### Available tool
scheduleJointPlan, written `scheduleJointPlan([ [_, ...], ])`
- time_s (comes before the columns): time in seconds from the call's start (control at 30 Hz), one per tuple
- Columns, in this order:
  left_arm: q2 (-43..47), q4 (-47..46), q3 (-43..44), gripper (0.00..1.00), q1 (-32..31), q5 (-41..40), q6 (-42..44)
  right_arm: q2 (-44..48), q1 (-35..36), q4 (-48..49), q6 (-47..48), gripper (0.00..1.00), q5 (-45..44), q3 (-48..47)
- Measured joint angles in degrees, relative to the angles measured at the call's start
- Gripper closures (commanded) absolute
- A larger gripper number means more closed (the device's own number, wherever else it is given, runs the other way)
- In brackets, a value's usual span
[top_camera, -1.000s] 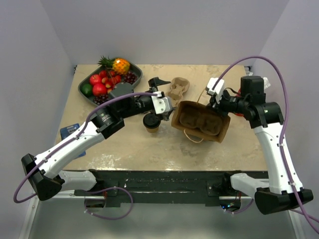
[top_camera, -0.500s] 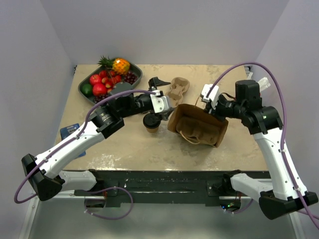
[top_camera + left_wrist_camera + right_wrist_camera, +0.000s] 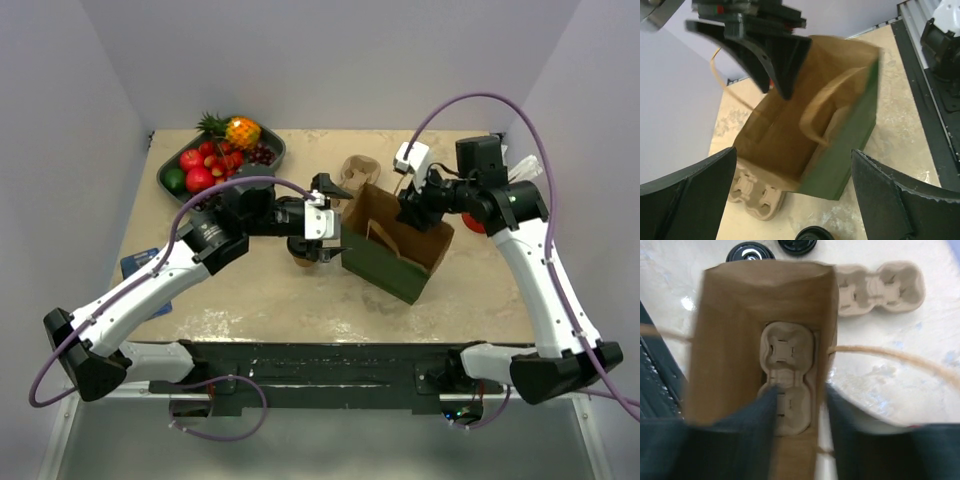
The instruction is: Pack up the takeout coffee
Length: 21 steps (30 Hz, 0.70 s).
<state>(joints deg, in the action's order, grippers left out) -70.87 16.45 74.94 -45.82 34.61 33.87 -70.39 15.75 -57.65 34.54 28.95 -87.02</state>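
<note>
A brown paper bag (image 3: 392, 245) with a green front stands upright mid-table, mouth up. My right gripper (image 3: 410, 212) is shut on its far rim, one finger inside the bag and one outside (image 3: 801, 390). It also shows in the left wrist view (image 3: 779, 92). A pulp carrier (image 3: 787, 375) lies in the bag's bottom. Two black-lidded coffee cups (image 3: 750, 251) (image 3: 797, 244) stand just left of the bag. In the top view only one cup (image 3: 300, 252) shows, under my left gripper (image 3: 332, 218). That gripper is open and empty above the lid (image 3: 815, 234), facing the bag (image 3: 805, 125).
A second pulp carrier (image 3: 357, 172) lies on the table behind the bag. A dark tray of fruit (image 3: 176, 158) sits at the far left. A red cup (image 3: 476, 222) is partly hidden behind my right arm. A blue card (image 3: 140, 265) lies at the left edge.
My right gripper has swung the bag from lying tilted to standing upright, moving left and away. My left gripper has moved right, over the cups and closer to the bag.
</note>
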Motion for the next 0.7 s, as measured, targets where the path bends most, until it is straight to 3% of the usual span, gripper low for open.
scheduleJointPlan([
  [0.13, -1.7, -0.1, -0.1, 0.0, 0.0, 1.4, -1.0, -4.2, -0.5, -0.8, -4.1, 0.25, -1.1, -3.3],
  [0.23, -3.3, -0.8, -0.3, 0.0, 0.0, 1.8, -1.9, -7.5, -0.9, -1.7, -6.4, 0.24, -0.9, -11.3],
  [0.37, -4.6, -2.2, -0.6, 0.0, 0.0, 1.3, -2.8, -7.0, -1.1, -2.1, -7.8, 0.22, 1.1, -17.5],
  [0.7, -4.8, -2.0, -0.6, 0.01, 0.0, -0.8, -3.0, 3.6, -1.1, -8.5, -3.4, 0.23, 5.1, -9.0],
])
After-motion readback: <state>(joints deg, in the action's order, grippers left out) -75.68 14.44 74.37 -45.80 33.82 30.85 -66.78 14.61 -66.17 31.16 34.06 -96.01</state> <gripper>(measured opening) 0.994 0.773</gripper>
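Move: The bag's near handle, folded into the opening, lies about 5 cm back and 5 cm to the left of the right hand and some 3 cm lower; the far handle stands 5 cm ahead and 3 cm left. The lidded coffee is roughly 23 cm left and 7 cm back, the loose cup carrier about 10 cm left and 9 cm ahead, both far below. From the left hand, the near handle is about 10 cm right, 3 cm back and 7 cm down. Keep opening the right gripper so its fingers come free of the bag's far rim, lifting them up and slightly forward. Once some 8 cm up, swing back about 7 cm across the opening, then start down towards the near rim with the fingers spread. Meanwhile lower the left gripper about 3 cm, still wide open, beside the bag's left end. ##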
